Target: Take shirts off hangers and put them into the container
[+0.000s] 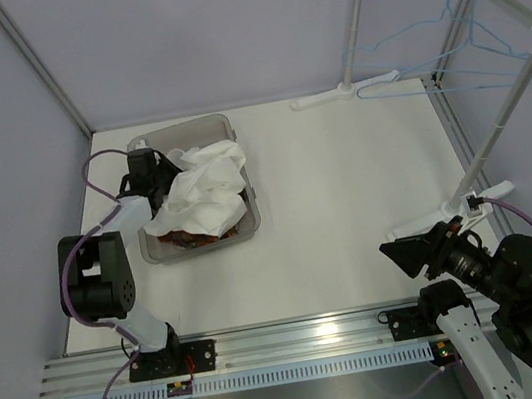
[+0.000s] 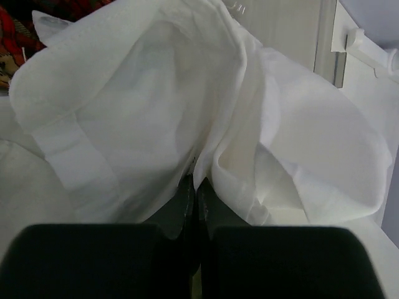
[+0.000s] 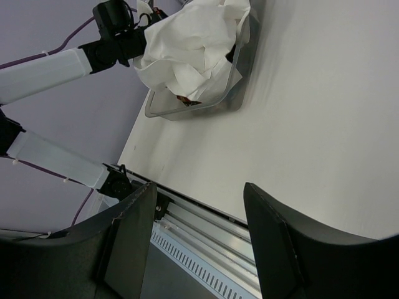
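The white shirt [image 1: 205, 184] lies bunched high over the grey container [image 1: 253, 224] at the table's left. Under it, the plaid shirt [image 1: 196, 237] shows at the tub's near edge. My left gripper [image 1: 164, 191] is at the tub's left side. In the left wrist view its jaws are pressed together [image 2: 195, 182] on a fold of the white shirt [image 2: 156, 93], with plaid shirt [image 2: 12, 31] at the top left. Bare light-blue hangers [image 1: 463, 37] hang on the rack at the back right. My right gripper [image 1: 410, 247] [image 3: 199, 187] stands open and empty above the near right table.
The white rack poles [image 1: 509, 100] and their feet [image 1: 346, 94] stand along the right and back right. A metal rail [image 1: 298, 334] runs along the near edge. Grey walls close in the left and back. The right wrist view shows the tub [image 3: 187, 111] and white shirt [image 3: 193, 43].
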Robot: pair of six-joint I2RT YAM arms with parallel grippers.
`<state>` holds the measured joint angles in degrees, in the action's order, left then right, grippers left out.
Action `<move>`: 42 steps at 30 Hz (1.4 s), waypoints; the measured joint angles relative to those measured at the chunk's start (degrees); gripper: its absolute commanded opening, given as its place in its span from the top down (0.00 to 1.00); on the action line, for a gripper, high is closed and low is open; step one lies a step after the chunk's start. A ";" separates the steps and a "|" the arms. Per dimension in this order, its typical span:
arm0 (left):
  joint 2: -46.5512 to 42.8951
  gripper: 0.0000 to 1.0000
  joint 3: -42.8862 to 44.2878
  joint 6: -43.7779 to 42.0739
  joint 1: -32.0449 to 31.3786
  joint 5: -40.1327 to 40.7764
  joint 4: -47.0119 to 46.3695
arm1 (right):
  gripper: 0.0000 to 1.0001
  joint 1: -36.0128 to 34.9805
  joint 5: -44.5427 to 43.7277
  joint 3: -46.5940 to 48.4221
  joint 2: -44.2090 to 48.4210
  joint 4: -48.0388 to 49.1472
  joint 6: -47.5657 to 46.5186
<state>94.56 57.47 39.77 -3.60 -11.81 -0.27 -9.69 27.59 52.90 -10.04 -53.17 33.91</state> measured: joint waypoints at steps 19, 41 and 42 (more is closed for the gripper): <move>-1.29 0.37 -3.85 2.99 4.83 -4.42 -3.98 | 0.23 0.00 -0.07 -1.16 1.05 0.00 0.22; -45.35 0.01 -0.02 -7.69 -3.89 5.33 11.82 | 0.01 0.00 0.52 -7.32 -22.14 5.86 -1.86; -47.80 0.01 -2.58 -7.65 -4.42 5.03 12.07 | 0.00 0.00 1.25 -7.67 -23.12 7.23 -1.66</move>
<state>46.76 54.89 32.12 -8.01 -6.79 11.79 -9.69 28.84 45.23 -33.17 -45.93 32.25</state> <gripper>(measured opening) 0.984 0.993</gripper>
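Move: The left hand still pinches a bunch of the white shirt inside the container, whose middle is about 5 cm back and 5 cm to the right of that hand, roughly 5 cm lower. The white shirt's bulk centres some 7 cm back and 5 cm right, a little below the fingers, with the plaid shirt under it at about 7 cm back, 3 cm right. From the right hand the container's middle is about 30 cm ahead, 44 cm left and well below. Down about 3 cm and slightly left goes the left hand, lowering the pinched white cloth into the container, then its fingers open wide and let go. It rises nearly 30 cm clear, tipping its fingers up some 35 degrees, draws back and finally starts to sink. Late on, the empty right hand moves forward and down about 8 cm each, opening fully and tipping downward. ##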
